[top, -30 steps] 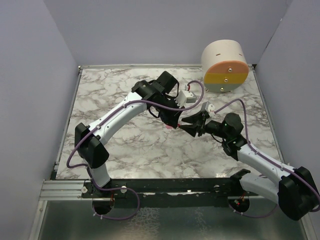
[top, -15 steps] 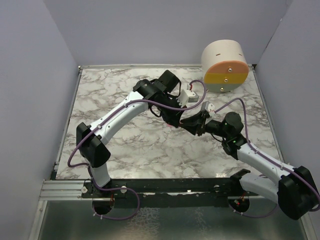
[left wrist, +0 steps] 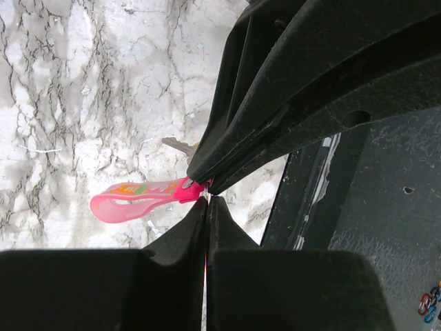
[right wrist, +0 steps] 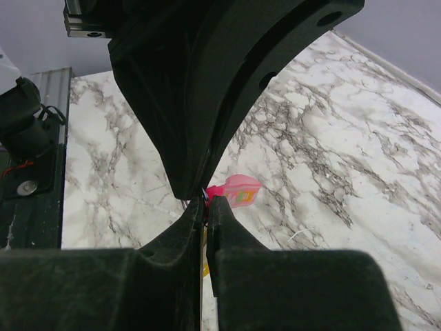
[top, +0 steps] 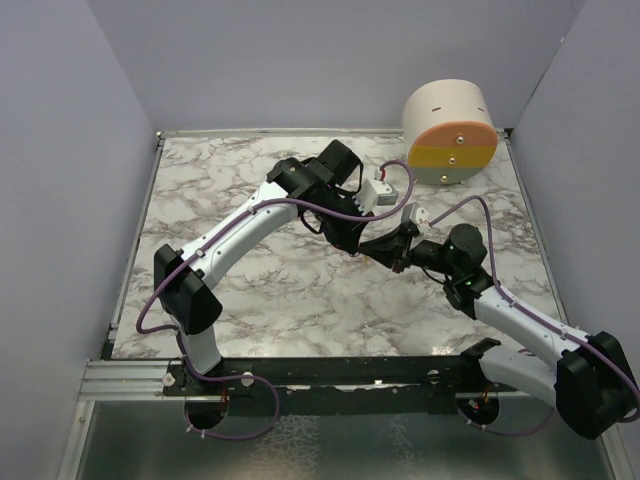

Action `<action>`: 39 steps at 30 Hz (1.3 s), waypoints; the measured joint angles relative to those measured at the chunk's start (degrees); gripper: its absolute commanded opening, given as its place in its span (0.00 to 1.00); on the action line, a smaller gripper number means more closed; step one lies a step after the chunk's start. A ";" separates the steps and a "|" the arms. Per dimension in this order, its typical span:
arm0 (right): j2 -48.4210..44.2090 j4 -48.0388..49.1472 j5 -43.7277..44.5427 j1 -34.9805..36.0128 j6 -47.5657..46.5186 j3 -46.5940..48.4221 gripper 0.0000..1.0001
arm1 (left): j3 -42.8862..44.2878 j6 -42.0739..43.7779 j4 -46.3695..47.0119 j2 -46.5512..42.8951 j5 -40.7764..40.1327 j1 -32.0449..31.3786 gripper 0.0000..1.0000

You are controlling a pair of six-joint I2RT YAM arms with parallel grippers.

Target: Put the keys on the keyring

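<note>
My left gripper and right gripper meet tip to tip over the middle of the marble table. Both are shut. In the left wrist view my fingertips pinch a thin metal keyring, seen only as a glint, at the end of the pink strap. The right gripper's fingers press in from above. A metal key blade pokes out behind them. In the right wrist view my gripper closes on the same spot beside the pink strap. A bit of the yellow key shows below.
A big cream, orange, yellow and grey cylinder lies at the back right corner. Grey walls close in the table on three sides. Purple cables loop over both arms near the meeting point.
The left gripper has shifted slightly right and the right gripper slightly up and left, so the tips are closer. The pink spot seen below them from above is now hidden.
</note>
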 measured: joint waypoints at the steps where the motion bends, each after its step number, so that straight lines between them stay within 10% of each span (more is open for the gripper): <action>1: 0.00 0.00 0.00 0.00 0.00 0.00 0.01 | 0.04 0.00 0.00 0.00 -0.04 -0.02 0.00; 31: -0.26 -0.35 4.31 0.00 0.07 0.00 0.01 | -0.02 -5.20 7.15 -5.38 -9.99 0.92 0.20; 39: -1.44 -0.94 7.43 0.00 1.27 0.00 0.01 | -15.37 -9.88 22.25 -19.32 -14.75 2.10 0.29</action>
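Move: Both grippers are already shut at the keyring's metal ring beside the neck of the pink strap: the ring is within about 1 cm to the left gripper's right and slightly below it, and about 1 cm to the right gripper's left at its own height. From the left gripper the strap's middle is roughly 3 cm ahead, 2 cm left. The yellow key hangs some 3 cm below it, 1 cm to its right and level fore and aft. Keep the right gripper shut on the keyring. Part the left fingers about a fifth of their range and let go, easing forward at first, then lift the left gripper away about 7 cm up, 4 cm forward and 3 cm left, its fingertips swinging forward. Meanwhile shift the right hand a couple of centimetres forward and slightly right, turning a little clockwise. ##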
